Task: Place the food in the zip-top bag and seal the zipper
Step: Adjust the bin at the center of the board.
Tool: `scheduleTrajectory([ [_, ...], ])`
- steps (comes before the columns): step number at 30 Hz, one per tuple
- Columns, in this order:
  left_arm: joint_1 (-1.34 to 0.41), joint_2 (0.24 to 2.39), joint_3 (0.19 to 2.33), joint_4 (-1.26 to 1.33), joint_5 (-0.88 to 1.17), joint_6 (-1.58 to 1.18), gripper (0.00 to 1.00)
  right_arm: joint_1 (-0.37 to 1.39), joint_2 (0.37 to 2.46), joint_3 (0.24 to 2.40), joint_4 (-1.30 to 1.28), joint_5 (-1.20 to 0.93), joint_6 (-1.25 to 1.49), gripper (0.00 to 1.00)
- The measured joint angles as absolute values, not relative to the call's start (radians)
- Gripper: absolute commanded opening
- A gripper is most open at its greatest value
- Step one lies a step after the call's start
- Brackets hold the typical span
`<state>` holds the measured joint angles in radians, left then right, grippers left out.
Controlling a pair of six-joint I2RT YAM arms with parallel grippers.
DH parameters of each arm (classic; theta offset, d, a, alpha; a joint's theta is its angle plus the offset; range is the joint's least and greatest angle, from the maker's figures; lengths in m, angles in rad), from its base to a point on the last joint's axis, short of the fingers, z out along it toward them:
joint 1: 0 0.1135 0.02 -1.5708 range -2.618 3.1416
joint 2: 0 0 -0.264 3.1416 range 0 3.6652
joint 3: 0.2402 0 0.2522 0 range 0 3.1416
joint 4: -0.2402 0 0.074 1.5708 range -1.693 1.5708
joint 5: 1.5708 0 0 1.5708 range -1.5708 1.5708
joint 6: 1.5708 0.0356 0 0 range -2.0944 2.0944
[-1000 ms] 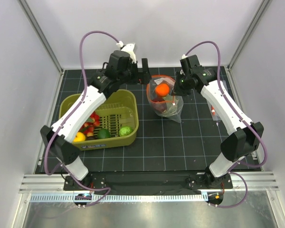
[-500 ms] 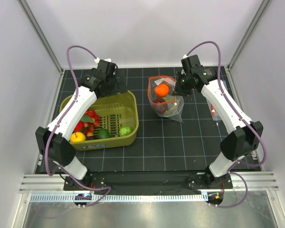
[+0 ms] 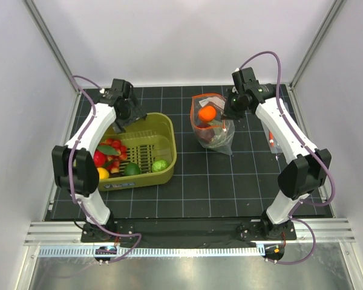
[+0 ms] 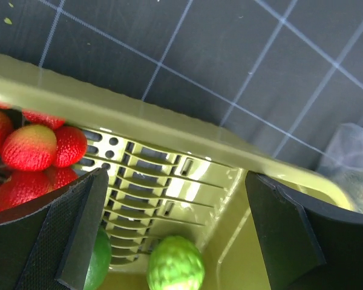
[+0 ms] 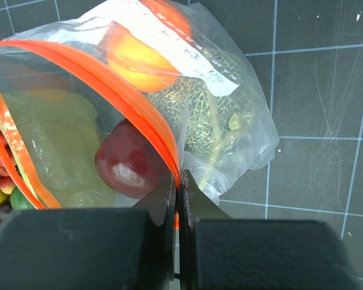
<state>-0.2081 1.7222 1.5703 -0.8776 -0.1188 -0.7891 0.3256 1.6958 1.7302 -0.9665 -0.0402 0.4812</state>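
The clear zip-top bag [image 3: 213,128] stands on the black mat and holds a bright orange [image 3: 206,113], a dark red-purple fruit [image 5: 128,163] and a pale-green mottled round one [image 5: 202,121]. My right gripper [image 3: 227,110] is shut on the bag's orange-red zipper strip [image 5: 118,90] at its right rim and holds the mouth open. My left gripper [image 3: 122,118] is open and empty, over the back edge of the olive-green basket [image 3: 167,130]. A green knobbly fruit [image 4: 175,263] lies in the basket below it, with red strawberries [image 4: 39,148] to the left.
The basket holds several more pieces: red ones [image 3: 109,154], a yellow one [image 3: 102,174] and a dark green one [image 3: 132,170]. A small red-and-white item [image 3: 272,142] lies under the right arm. Walls stand close behind and at both sides.
My left arm has swung left and down from beside the bag to the basket's back edge. The right gripper has stayed on the zipper, and the orange sits in the bag.
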Motion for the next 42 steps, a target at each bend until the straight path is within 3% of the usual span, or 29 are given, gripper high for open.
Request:
scheduleTrajectory([
  [11,-0.204,1.970,1.772,-0.805,-0.119,-0.786,1.00,0.297,1.742,1.787,-0.971,-0.048,0.480,0.01],
  [19,-0.202,2.239,2.137,-0.729,-0.069,-0.774,0.98,0.286,1.774,1.825,-0.978,-0.055,0.480,0.01],
  [23,-0.202,2.270,2.141,-0.679,0.001,-0.776,0.98,0.286,1.793,1.837,-0.983,-0.059,0.480,0.01],
  [33,-0.214,1.958,1.802,-0.641,0.145,-0.699,0.99,0.279,1.835,1.859,-0.992,-0.086,0.482,0.01],
  [38,-0.248,1.756,1.784,-0.608,0.158,-0.640,0.98,0.278,1.868,1.866,-0.992,-0.104,0.487,0.01],
  [42,-0.306,1.730,1.812,-0.598,0.147,-0.614,0.98,0.278,1.887,1.893,-0.997,-0.111,0.496,0.01],
])
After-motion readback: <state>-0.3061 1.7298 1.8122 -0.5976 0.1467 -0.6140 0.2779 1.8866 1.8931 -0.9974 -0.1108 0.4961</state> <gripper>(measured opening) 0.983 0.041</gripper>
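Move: The bin's far rim runs across right at the left hand's open fingertips, roughly 2 cm ahead of the hand point and about level with it. Inside, the strawberries lie some 12 cm back and 5 cm left, and the green lettuce about 16 cm back and 10 cm right, both around 12 cm below. For the right hand, the zip-top bag's middle is about 4 cm left, 1 cm back and 6 cm down; the bin's far rim is some 33 cm left, neither ahead nor back, and about 6 cm down. Fingers wide open at the bin's far rim, the left hand dips a couple of centimetres and drives forward about 17 cm, pushing the rim away from the arms, then draws back low while easing right, and finally rises steeply clear of the bin, ending some 14 cm above its start with the wrist tipped up and turned clockwise. Meanwhile the right hand keeps its shut pinch on the bag's orange zipper edge and creeps forward about 4 cm, sinking slightly. ##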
